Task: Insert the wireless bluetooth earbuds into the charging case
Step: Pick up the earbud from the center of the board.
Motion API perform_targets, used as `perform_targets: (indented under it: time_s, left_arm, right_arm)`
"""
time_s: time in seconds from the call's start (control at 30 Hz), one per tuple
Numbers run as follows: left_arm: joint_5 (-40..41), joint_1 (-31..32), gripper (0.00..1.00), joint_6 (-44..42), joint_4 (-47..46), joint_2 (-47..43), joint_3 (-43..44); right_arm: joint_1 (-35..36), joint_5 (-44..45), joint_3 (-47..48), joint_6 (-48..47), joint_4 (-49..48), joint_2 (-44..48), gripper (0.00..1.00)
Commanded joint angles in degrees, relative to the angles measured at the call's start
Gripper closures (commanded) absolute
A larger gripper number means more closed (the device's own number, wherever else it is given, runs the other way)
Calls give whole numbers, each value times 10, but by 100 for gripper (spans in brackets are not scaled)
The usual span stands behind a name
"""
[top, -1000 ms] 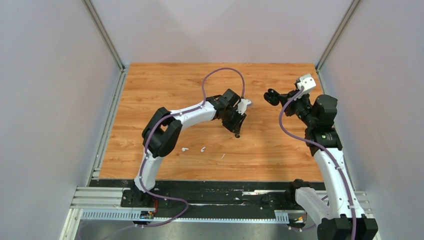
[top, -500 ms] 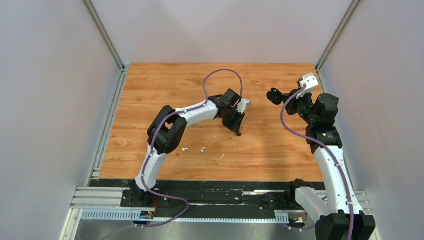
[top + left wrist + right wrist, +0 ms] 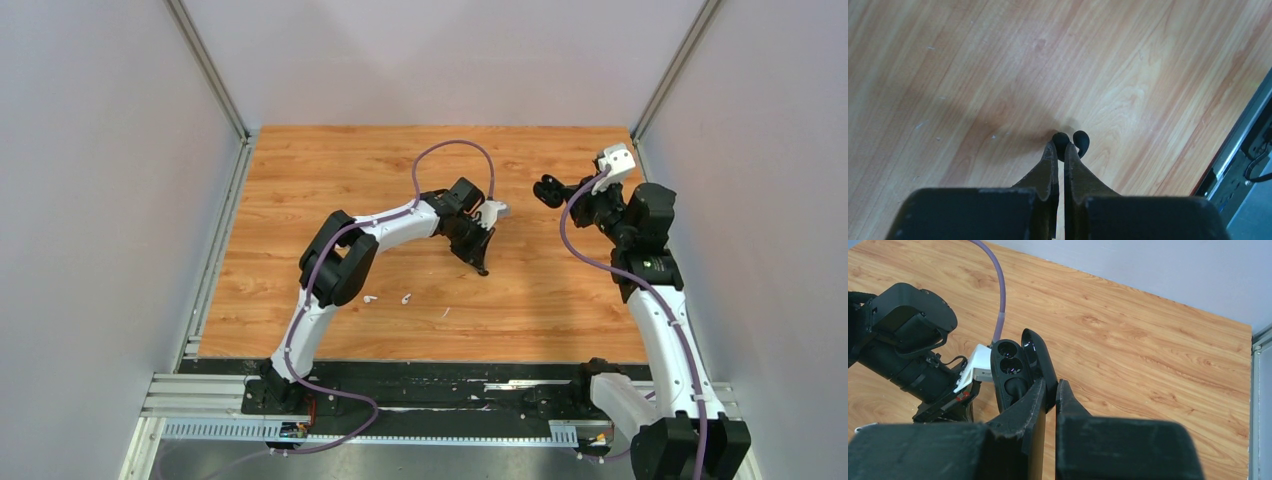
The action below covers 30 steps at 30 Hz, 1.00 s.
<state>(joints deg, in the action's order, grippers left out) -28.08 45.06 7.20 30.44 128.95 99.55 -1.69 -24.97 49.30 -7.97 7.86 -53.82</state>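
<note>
Two tiny white earbuds (image 3: 370, 298) (image 3: 406, 297) lie on the wooden table in front of the left arm, with no gripper near them. To their right, my left gripper (image 3: 482, 266) points down at the table. In the left wrist view the left gripper (image 3: 1064, 147) is shut, with a small black rounded piece (image 3: 1062, 141) at its very tips and a comma-shaped black part (image 3: 1081, 142) sticking out beside it. My right gripper (image 3: 1050, 387) is shut on the open black charging case (image 3: 1015, 370) and holds it in the air (image 3: 546, 190). The case's sockets face the left arm.
A thin white fleck (image 3: 445, 312) lies right of the earbuds. Grey walls and metal rails (image 3: 215, 250) enclose the wooden table (image 3: 330, 170). The left arm's wrist (image 3: 903, 340) sits close to the held case in the right wrist view.
The left gripper's jaws have closed, and its wrist has shifted slightly right. The right arm and case have barely moved.
</note>
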Motion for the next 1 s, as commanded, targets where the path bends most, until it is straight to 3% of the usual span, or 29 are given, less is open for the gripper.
perform_targets:
  time_s: [0.0,0.07,0.13,0.17,0.2,0.23,0.3,0.43,0.57,0.7,0.87,0.97]
  left_arm:
    - [-53,-7,100,-90,1,-56,-9]
    - [-92,-20,100,-182,32,-82,-15]
    - [-134,-34,100,-336,120,-96,6]
    - [-153,-41,100,-486,218,-97,31]
    - [-150,-45,100,-558,271,-97,42]
    - [-127,-46,100,-704,356,-95,54]
    - [-73,-46,100,-879,439,-98,49]
    - [2,-45,100,-1052,477,-98,26]
    - [26,-35,100,-1109,470,-82,30]
    - [26,-25,100,-1108,458,-64,42]
    - [17,-23,100,-1018,405,-70,54]
    - [0,-38,91,-969,396,-81,70]
  right_arm:
    - [-4,1,35,2,-28,-8,100]
    - [-5,1,36,0,-28,-10,100]
    - [-5,-1,37,-1,-28,-11,100]
    - [-5,-2,36,-1,-29,-11,100]
    - [-5,-4,35,-1,-29,-12,100]
    - [-5,-5,35,0,-28,-12,100]
    - [-5,-9,34,1,-28,-14,100]
    - [-5,-15,34,1,-28,-17,100]
    - [-5,-19,37,2,-28,-19,100]
    - [-5,-19,40,-1,-23,-20,100]
    - [-5,-15,44,-6,-15,-17,100]
    - [-5,-15,43,-9,-13,-19,100]
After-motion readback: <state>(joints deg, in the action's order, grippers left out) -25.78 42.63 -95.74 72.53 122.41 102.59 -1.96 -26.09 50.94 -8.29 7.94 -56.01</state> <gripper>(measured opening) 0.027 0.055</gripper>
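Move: The left fingers are already shut on the black earbud just above the board. The charging case lies about 12 cm to this hand's right, 6 cm ahead and some 24 cm higher, and it is already gripped by the right hand, with its middle about 4 cm left and 2 cm ahead of that hand. Counted from the left hand, the nearer white earbud lies about 19 cm left and 6 cm back, the farther one 28 cm left and 6 cm back, and the white mark 9 cm left and 10 cm back. Keeping its fingers shut on the black earbud, the left hand lifts about 4 cm and swings briskly some 12 cm to the left, away from the charging case and towards the two white earbuds, then sinks back a couple of centimetres as it settles. During the swing the wrist turns roughly 85 degrees clockwise and the fingers steepen from slanting down to the right to pointing nearly straight down, while the right hand holds the open case almost still. ##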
